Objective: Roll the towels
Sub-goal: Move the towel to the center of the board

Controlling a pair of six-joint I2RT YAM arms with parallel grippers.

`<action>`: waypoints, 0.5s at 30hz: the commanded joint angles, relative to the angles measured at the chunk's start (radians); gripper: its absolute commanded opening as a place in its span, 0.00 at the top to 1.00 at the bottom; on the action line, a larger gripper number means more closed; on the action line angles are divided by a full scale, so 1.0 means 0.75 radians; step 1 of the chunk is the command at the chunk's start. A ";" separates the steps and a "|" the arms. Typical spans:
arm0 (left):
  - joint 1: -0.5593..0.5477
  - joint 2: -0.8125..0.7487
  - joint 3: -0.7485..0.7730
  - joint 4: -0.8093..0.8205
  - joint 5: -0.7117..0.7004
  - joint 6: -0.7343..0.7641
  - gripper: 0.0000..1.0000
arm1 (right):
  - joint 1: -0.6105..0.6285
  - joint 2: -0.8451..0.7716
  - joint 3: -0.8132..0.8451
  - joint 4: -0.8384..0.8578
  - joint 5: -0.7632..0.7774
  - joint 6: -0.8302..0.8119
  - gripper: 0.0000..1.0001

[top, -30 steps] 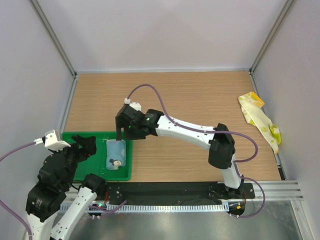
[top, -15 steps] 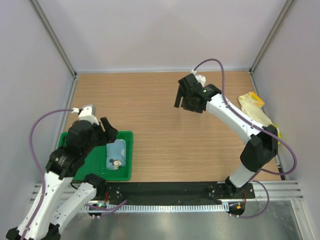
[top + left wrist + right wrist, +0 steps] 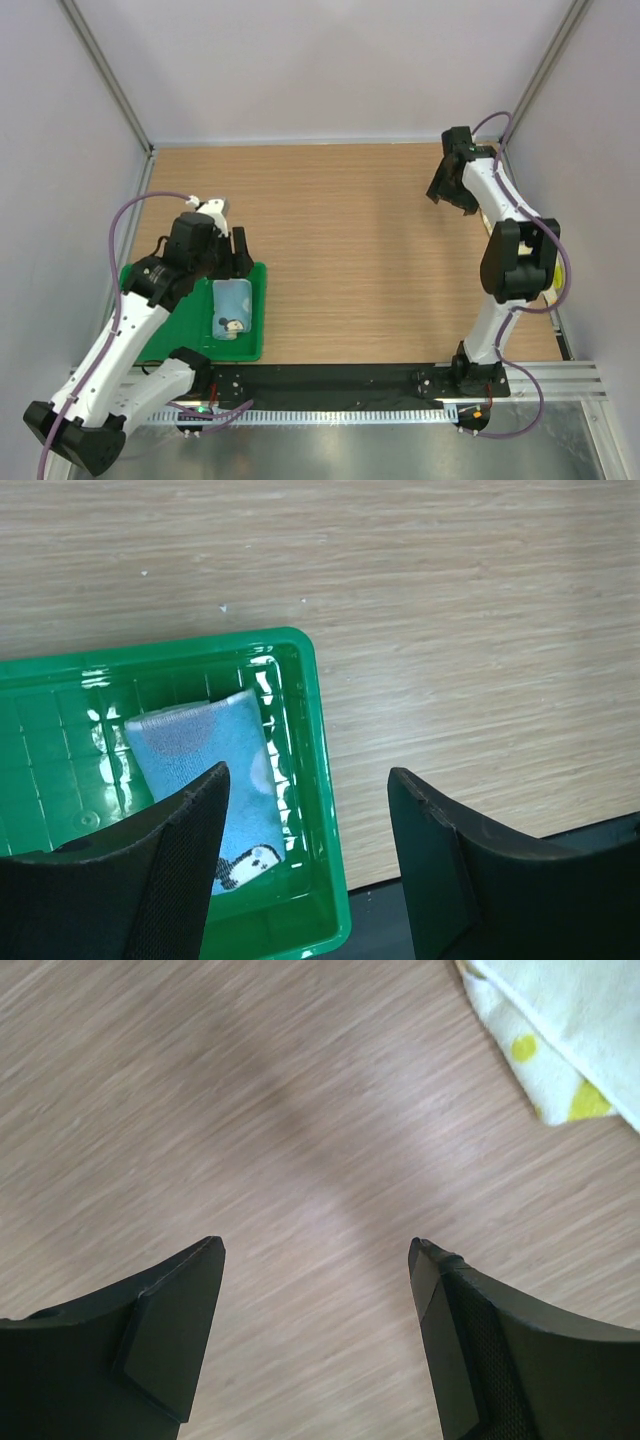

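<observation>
A light blue towel (image 3: 200, 748) with a Mickey Mouse print lies folded up in the green tray (image 3: 312, 825), at the near left of the table (image 3: 340, 230). My left gripper (image 3: 308, 773) hangs open above the tray's right rim, with the blue towel (image 3: 232, 308) below its left finger and nothing between the fingers. A yellow-cream towel (image 3: 565, 1035) with green dots lies flat on the wood, beyond and to the right of my right gripper (image 3: 317, 1245), which is open and empty over bare wood. From above, the right arm hides most of that towel (image 3: 557, 275).
The green tray (image 3: 255, 340) sits at the table's near left edge, beside the black base rail (image 3: 350, 380). Grey walls close off the left, back and right. My right gripper (image 3: 447, 190) is near the back right corner and my left gripper (image 3: 228, 262) is over the tray.
The right arm swung from over the tray across to the back right, near the yellow-cream towel. The left arm came forward over the tray, and its jaws narrowed a little.
</observation>
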 commanded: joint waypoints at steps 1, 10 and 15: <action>-0.007 -0.039 -0.009 0.004 -0.003 0.030 0.34 | -0.140 0.120 0.152 0.037 -0.036 -0.082 0.19; -0.007 -0.076 -0.086 0.072 -0.046 0.021 0.33 | -0.298 0.474 0.522 -0.004 -0.001 -0.176 0.21; -0.007 -0.078 -0.095 0.084 -0.042 0.019 0.33 | -0.369 0.629 0.682 -0.059 0.009 -0.186 0.22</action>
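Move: The yellow towel's far end, on the table at the board's right edge, lies some 18 cm to the right of the right hand, about 6 cm ahead and 12 cm below. The towel's middle is roughly 20 cm right and 5 cm back; the metal rail runs past about 5 cm right of the far end. From the left hand, that far end is around 76 cm right, 27 cm ahead and 18 cm below. Sweeping right and forward while sinking, the right hand travels about 12 cm right, 8 cm forward and 5 cm down towards the yellow towel's far end, most of the descent coming early and the whole move slowing at the end. The wrist turns some 10 degrees clockwise, fingers staying wide open and pointing steeply down. ##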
